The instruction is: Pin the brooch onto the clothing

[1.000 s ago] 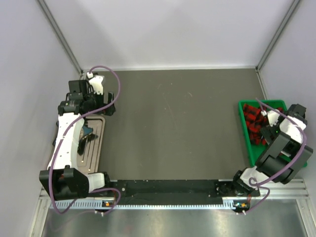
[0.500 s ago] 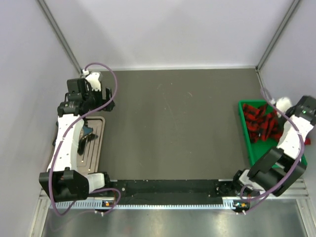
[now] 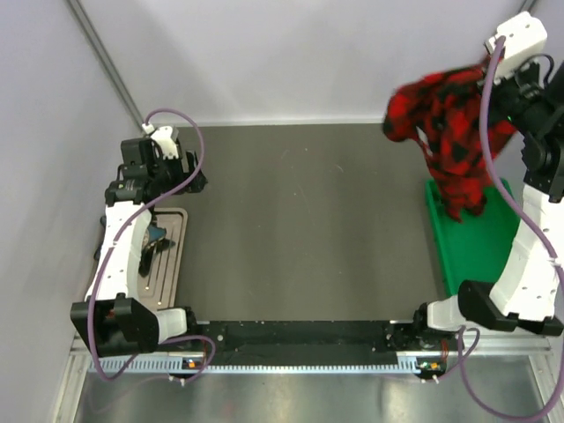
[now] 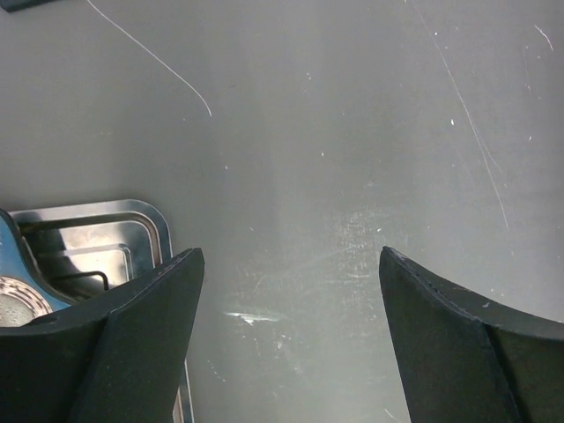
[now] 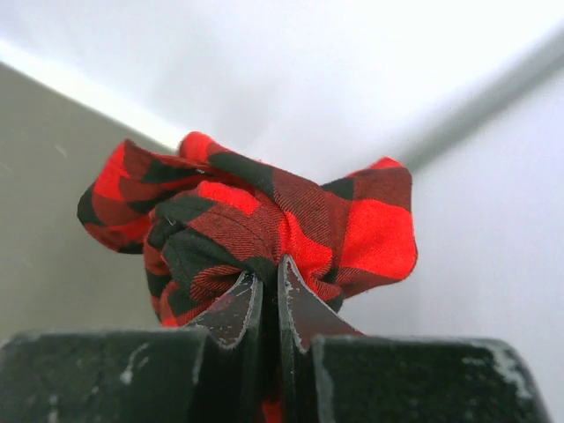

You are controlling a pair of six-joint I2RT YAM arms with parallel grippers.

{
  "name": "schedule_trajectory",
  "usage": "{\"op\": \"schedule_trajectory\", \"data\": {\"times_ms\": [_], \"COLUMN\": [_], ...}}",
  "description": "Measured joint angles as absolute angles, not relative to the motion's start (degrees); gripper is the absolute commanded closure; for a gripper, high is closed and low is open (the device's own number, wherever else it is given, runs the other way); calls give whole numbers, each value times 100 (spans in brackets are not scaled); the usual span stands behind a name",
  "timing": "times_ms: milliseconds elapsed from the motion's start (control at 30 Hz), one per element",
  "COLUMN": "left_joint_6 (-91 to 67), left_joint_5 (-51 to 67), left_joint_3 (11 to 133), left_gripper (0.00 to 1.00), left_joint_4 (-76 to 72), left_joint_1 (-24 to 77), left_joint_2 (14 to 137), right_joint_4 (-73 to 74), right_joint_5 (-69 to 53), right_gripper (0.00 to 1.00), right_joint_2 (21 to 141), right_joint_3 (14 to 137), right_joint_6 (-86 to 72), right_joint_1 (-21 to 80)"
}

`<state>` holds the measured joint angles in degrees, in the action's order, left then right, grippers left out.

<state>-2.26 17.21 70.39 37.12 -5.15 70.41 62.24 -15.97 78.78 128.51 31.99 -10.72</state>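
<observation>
The clothing [image 3: 449, 123], a red-and-black plaid shirt, hangs bunched in the air at the far right, its lower end dangling over the green bin [image 3: 480, 256]. My right gripper [image 3: 485, 75] is raised high and shut on a fold of the shirt [image 5: 264, 211], with both jaws pinching the cloth at the right gripper's tips [image 5: 269, 269]. My left gripper [image 3: 189, 179] stands open well above the bare table, just past the far end of the metal tray [image 3: 172, 264]. Nothing lies between the left gripper's fingers [image 4: 291, 256]. The brooch is out of view.
The metal tray's corner [image 4: 97, 220] shows at the left of the left wrist view, holding a dark blue object [image 4: 11, 247] and a round brownish object [image 4: 7, 308]. White walls close in the table on three sides. The arm bases sit on the near rail.
My right arm has swung up and back, pulling the shirt out of the green bin into the air after shutting on it. My left gripper shifted slightly toward the far wall.
</observation>
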Motion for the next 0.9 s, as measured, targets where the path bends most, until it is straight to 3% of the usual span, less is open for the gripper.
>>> {"op": "schedule_trajectory", "data": {"times_ms": [133,367,733,900], "left_joint_6": [-434,-602,91,749], "left_joint_5": [1796,2078,3524,4578], "left_joint_3": [7039,7041,6908,6254], "left_gripper": [14,12,12,12], "left_joint_4": [3739,3730,3710,3566], "left_joint_1": [-515,-517,-521,-495], "left_joint_2": [7129,7124,7048,6761], "right_joint_4": [5937,4904,3623,3603], "right_joint_5": [-1675,-1979,-2414,-2753], "right_gripper": [100,100,100,100], "right_joint_2": [8462,8468,7559,7693], "right_joint_3": [13911,13301,8475,7229], "right_joint_6": [2447,1127,-786,-1811], "right_joint_1": [119,1468,1527,1527]}}
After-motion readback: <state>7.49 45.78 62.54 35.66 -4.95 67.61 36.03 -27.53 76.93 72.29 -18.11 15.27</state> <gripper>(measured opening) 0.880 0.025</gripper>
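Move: The clothing is already bunched in the right hand's shut fingers, held high. The open table it is taken to lies about 30 cm left of that hand, roughly 4 cm back and some 48 cm below. The green bin stands about 20 cm to the hand's right, 11 cm back and 48 cm down. From the left hand, that open table is about 37 cm to the right, 6 cm back and 22 cm below. The clothing, still pinched by one gathered part, is swung left by the right hand about 20 cm, clear of the bin and rising slightly, then lowered steeply some 30 cm towards the table. The wrist rolls left side up and tips from nearly level to point down. The open left hand drifts right and back towards the clothing, turning clockwise. ##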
